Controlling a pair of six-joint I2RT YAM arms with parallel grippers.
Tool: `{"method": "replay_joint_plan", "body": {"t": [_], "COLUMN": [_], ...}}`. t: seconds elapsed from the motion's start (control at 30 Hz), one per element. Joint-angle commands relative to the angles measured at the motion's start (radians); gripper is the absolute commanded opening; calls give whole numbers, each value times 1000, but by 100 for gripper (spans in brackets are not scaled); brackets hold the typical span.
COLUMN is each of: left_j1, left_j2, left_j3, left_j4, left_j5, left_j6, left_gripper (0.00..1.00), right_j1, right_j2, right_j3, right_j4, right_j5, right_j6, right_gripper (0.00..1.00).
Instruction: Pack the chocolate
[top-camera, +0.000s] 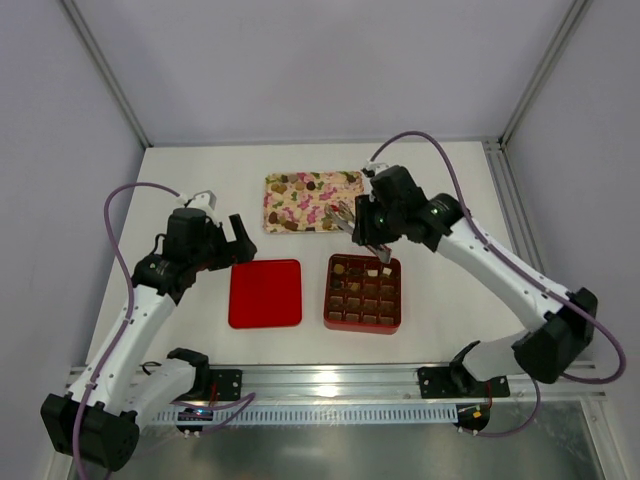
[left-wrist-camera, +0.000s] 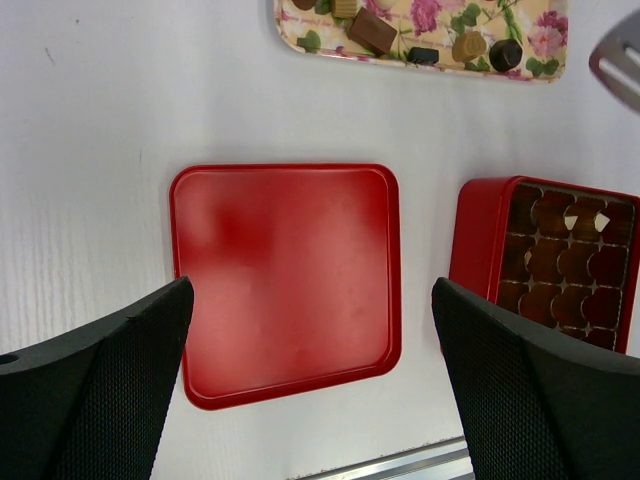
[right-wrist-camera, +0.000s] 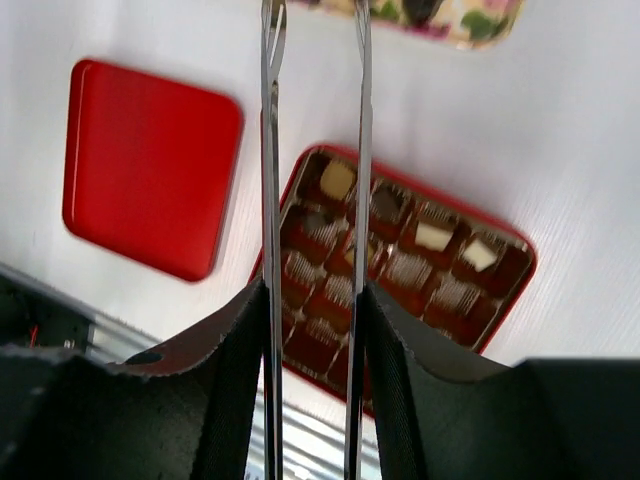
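Chocolate pieces (top-camera: 291, 183) lie scattered on the floral tray (top-camera: 300, 208); others sit in the far rows of the red gridded box (top-camera: 327, 296), among them a cream one (right-wrist-camera: 338, 180). My right gripper (right-wrist-camera: 313, 300) is shut on a pair of metal tongs (right-wrist-camera: 271, 150), held above the box's far edge. The tong blades stand apart with nothing between them, and their tips (top-camera: 345, 213) reach over the tray's right end. My left gripper (left-wrist-camera: 312, 340) hangs open and empty over the red lid (left-wrist-camera: 285, 280).
The red lid (top-camera: 265, 293) lies flat just left of the box. The tray sits behind both. An aluminium rail (top-camera: 330, 380) runs along the near table edge. White walls enclose the left, back and right sides.
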Motion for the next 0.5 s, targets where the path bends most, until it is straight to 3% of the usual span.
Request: {"method": "replay_joint_plan", "body": {"t": [0.0,0.2,0.47], "left_j1": [4,4,6], "left_j2": [1,-1,-2], "left_j3": [24,24,26], "left_j4": [7,9,12], "left_j5": [-5,-4,8], "left_j6": [1,3,3], "left_gripper": [100,100,100], "right_j1": [-62,-107,-130], "right_j2": [174,454,560], "right_j3": [195,485,532], "right_j4": [94,36,-4], "right_j5": [4,37,52], "right_j6": [-90,-138,-153], "right_gripper": [44,44,45]}}
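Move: Out ahead of the right hand, which already holds the empty tongs, lies the flowered tray of chocolates: its middle is about 20 cm forward, 13 cm left and 23 cm below. The red lips sit roughly 19 cm forward and 8 cm left, and the packing box some 6 cm back with no sideways offset, both about equally low. From the idle left hand, the tray's middle is about 20 cm forward, 18 cm right and 20 cm down. Swinging away from the packing box, the right hand carries the tongs fast and nearly level, about 15 cm forward with a little drift left, to bring their tips over the far part of the tray. The forward travel then dies out and it sinks some 4 to 5 cm towards the tray, the left side of the wrist rolling down a little under 10 degrees. The fingers keep their hold on the still-open tongs. ##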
